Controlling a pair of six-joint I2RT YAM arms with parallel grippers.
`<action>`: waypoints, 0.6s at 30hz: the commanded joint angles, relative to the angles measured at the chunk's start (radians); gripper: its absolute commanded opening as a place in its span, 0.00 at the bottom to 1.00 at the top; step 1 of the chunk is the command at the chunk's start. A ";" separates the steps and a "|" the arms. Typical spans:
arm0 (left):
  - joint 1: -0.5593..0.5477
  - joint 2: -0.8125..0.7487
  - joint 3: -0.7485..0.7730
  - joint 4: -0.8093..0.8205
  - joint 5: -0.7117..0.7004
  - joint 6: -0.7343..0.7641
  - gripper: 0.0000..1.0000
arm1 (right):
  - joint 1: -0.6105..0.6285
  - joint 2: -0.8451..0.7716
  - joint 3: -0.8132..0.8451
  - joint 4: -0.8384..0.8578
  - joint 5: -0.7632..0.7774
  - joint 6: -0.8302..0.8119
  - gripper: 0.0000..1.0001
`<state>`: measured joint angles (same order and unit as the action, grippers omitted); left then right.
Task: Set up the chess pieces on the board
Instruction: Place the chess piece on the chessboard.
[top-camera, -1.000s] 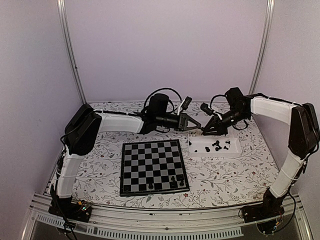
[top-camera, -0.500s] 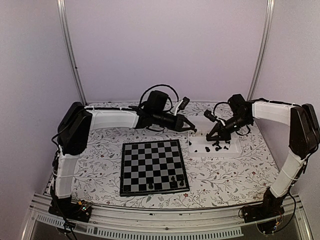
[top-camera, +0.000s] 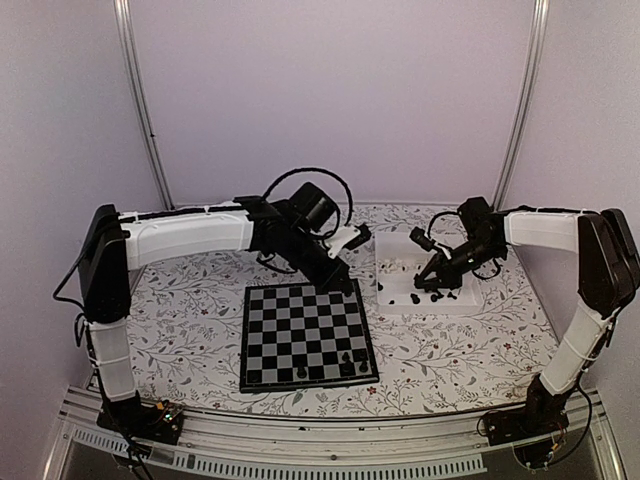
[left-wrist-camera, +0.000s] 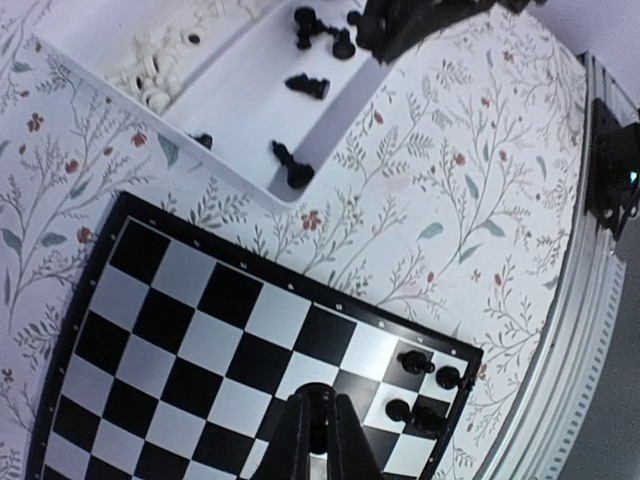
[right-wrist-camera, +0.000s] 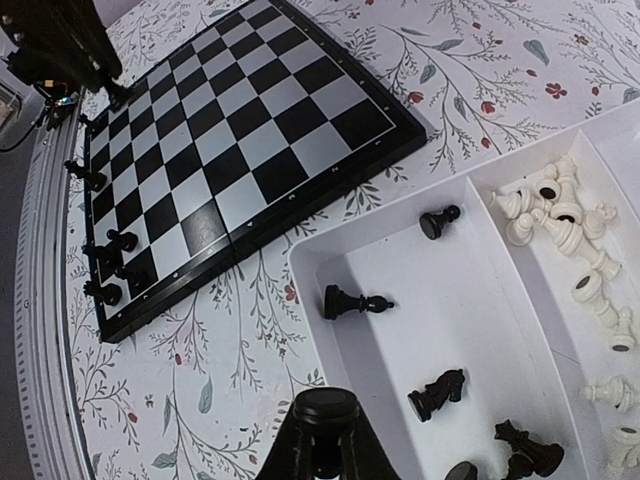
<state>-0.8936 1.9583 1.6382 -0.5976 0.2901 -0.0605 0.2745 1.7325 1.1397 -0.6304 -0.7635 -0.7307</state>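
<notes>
The board (top-camera: 308, 333) lies flat at the table's middle, with several black chess pieces (top-camera: 346, 360) standing in its near right corner. My left gripper (top-camera: 336, 276) hangs over the board's far right part, shut on a black piece (left-wrist-camera: 318, 392); in the left wrist view its fingers (left-wrist-camera: 296, 440) pinch that piece above the checks (left-wrist-camera: 200, 330). My right gripper (top-camera: 426, 281) is low over the white tray (top-camera: 462, 303), shut on another black piece (right-wrist-camera: 325, 405) whose round base shows between the fingertips. Loose black pieces (right-wrist-camera: 355, 303) lie in the tray (right-wrist-camera: 480, 300).
The tray's far compartment holds a heap of white pieces (right-wrist-camera: 560, 215). The floral tablecloth (top-camera: 200, 330) surrounds the board. A metal rail (top-camera: 330, 440) runs along the near table edge. Upright frame posts (top-camera: 140, 100) stand at the back corners.
My left arm swung from beside the tray back over the board's far edge with its piece. My right gripper drew back from my left one and sank a little over the tray.
</notes>
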 joint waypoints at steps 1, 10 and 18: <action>-0.058 -0.025 -0.037 -0.182 -0.080 0.059 0.00 | -0.001 -0.006 0.007 0.023 0.013 0.014 0.09; -0.126 0.008 -0.098 -0.223 -0.079 0.076 0.00 | 0.000 -0.007 0.006 0.022 0.020 0.022 0.10; -0.175 0.021 -0.124 -0.217 -0.114 0.063 0.00 | -0.001 -0.006 0.006 0.021 0.026 0.022 0.11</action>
<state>-1.0325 1.9587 1.5284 -0.8009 0.1925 -0.0002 0.2745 1.7329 1.1397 -0.6197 -0.7418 -0.7170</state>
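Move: Some 11 cm back, 3 cm to the left and 12 cm below the left hand, which holds a black chess piece, lies the empty near-edge square it seems bound for, third from the board's right side. At that height, the four black corner pieces are about 10 cm back and 2 cm to the hand's right; a lone black piece is 12 cm back and 10 cm left. From the right hand the square is roughly 16 cm back, 20 cm left and 8 cm down. Drawing back about 8 cm while sinking some 7 cm and drifting 3 cm left, the left hand carries the held black piece over the board towards the near edge, beside the corner pieces. Most of the way goes early, then it slows. The wrist rolls about 20 degrees so the slanted fingers point more steeply down, still shut on the piece. ##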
